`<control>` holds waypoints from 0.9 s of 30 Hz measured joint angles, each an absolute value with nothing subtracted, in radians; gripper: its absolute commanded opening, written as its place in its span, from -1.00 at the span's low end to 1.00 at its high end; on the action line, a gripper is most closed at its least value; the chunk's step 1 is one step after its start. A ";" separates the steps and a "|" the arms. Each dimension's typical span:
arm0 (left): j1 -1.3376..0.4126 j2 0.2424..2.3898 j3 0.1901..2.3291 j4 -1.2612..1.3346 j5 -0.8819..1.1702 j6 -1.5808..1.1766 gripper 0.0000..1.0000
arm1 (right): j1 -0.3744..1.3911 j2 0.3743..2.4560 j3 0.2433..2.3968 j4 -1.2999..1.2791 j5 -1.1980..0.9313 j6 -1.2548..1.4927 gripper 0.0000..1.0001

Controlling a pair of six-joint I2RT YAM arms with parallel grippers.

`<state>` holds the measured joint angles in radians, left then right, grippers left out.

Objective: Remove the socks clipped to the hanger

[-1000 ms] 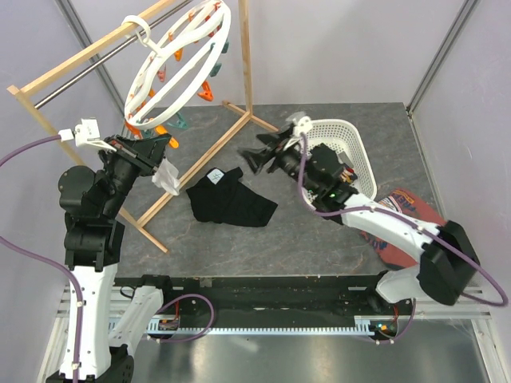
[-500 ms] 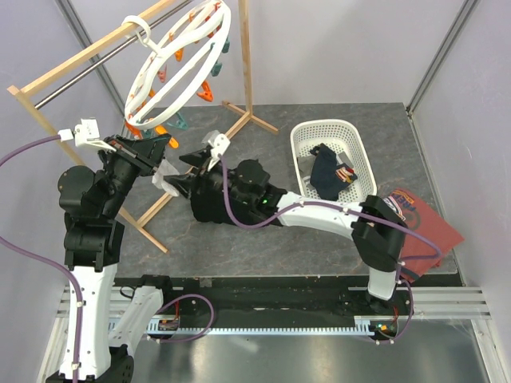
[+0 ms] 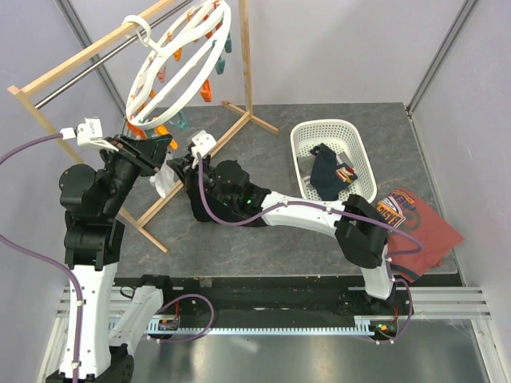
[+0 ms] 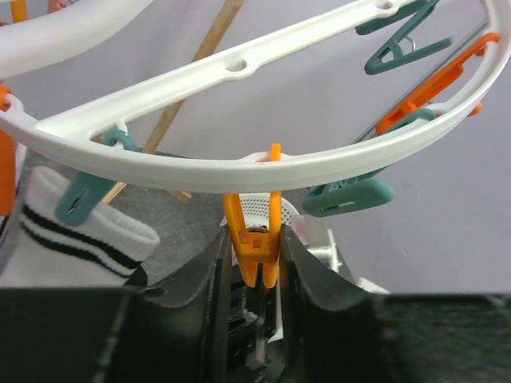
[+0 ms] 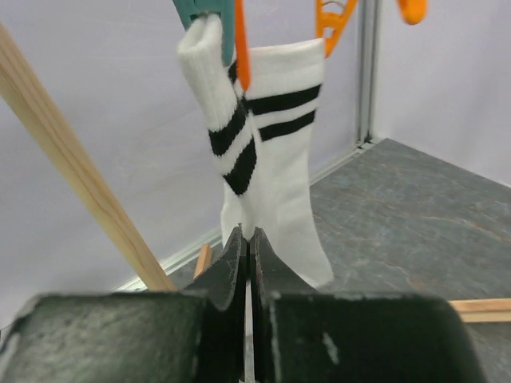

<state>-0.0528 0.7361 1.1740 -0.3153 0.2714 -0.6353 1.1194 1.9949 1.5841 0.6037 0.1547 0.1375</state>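
Observation:
The round white hanger (image 3: 180, 68) hangs from the wooden rail, fringed with orange and teal pegs; its ring crosses the left wrist view (image 4: 239, 163). A white sock with black stripes (image 3: 162, 182) hangs from its pegs and also shows in the right wrist view (image 5: 275, 175) and the left wrist view (image 4: 76, 239). My left gripper (image 3: 160, 146) is shut on an orange peg (image 4: 255, 231), one finger on each side (image 4: 255, 239). My right gripper (image 3: 177, 169) is shut on the sock's lower end (image 5: 250, 233). Dark socks (image 3: 331, 171) lie in the basket.
The wooden rail frame (image 3: 80, 60) stands at the back left, its foot bar (image 3: 184, 179) running under both grippers. A white basket (image 3: 355, 144) sits right of centre. A red-brown printed shirt (image 3: 415, 223) lies at the right. The black garment is hidden under my right arm.
My right arm swung from the basket across to the left, reached the striped sock and shut on it. My left gripper stayed at the pegs.

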 measured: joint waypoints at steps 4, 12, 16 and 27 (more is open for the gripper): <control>-0.053 0.745 1.186 -0.347 0.271 -0.612 -0.12 | 1.115 1.929 1.534 0.594 0.191 0.125 -1.00; -0.053 0.773 1.265 -0.485 0.240 -0.555 0.14 | 1.116 1.775 1.443 0.599 0.252 0.100 -1.00; -0.053 0.784 1.279 -0.513 0.234 -0.551 0.17 | 1.116 1.731 1.416 0.599 0.292 0.075 -1.00; -0.053 0.794 1.303 -0.594 0.237 -0.512 0.20 | 1.066 1.684 1.393 0.566 0.349 0.056 -1.00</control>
<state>-0.0528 0.7944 1.3029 -0.5938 0.2375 -0.5117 1.0657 1.6836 1.3933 0.5663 0.3492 0.0563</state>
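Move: The orange clip sits between the left fingertips. The teal clip on the striped sock's cuff is about 6 cm to their left, 1 cm farther out and 2 cm higher. The right fingers are already shut on that sock. From them the teal clip is some 12 cm up, 3 cm left and level fore-and-aft; a second striped sock hangs about 5 cm ahead, 9 cm left and 4 cm higher. Open the left gripper to let the orange clip go, sinking about 3 cm and tipping the fingers some 10 degrees down beneath the ring. Meanwhile keep the right fingers pinched on the striped sock and draw it right about 11 cm and up 7 cm, away from the second sock, finishing mostly rightward and a little forward while turning clockwise. ##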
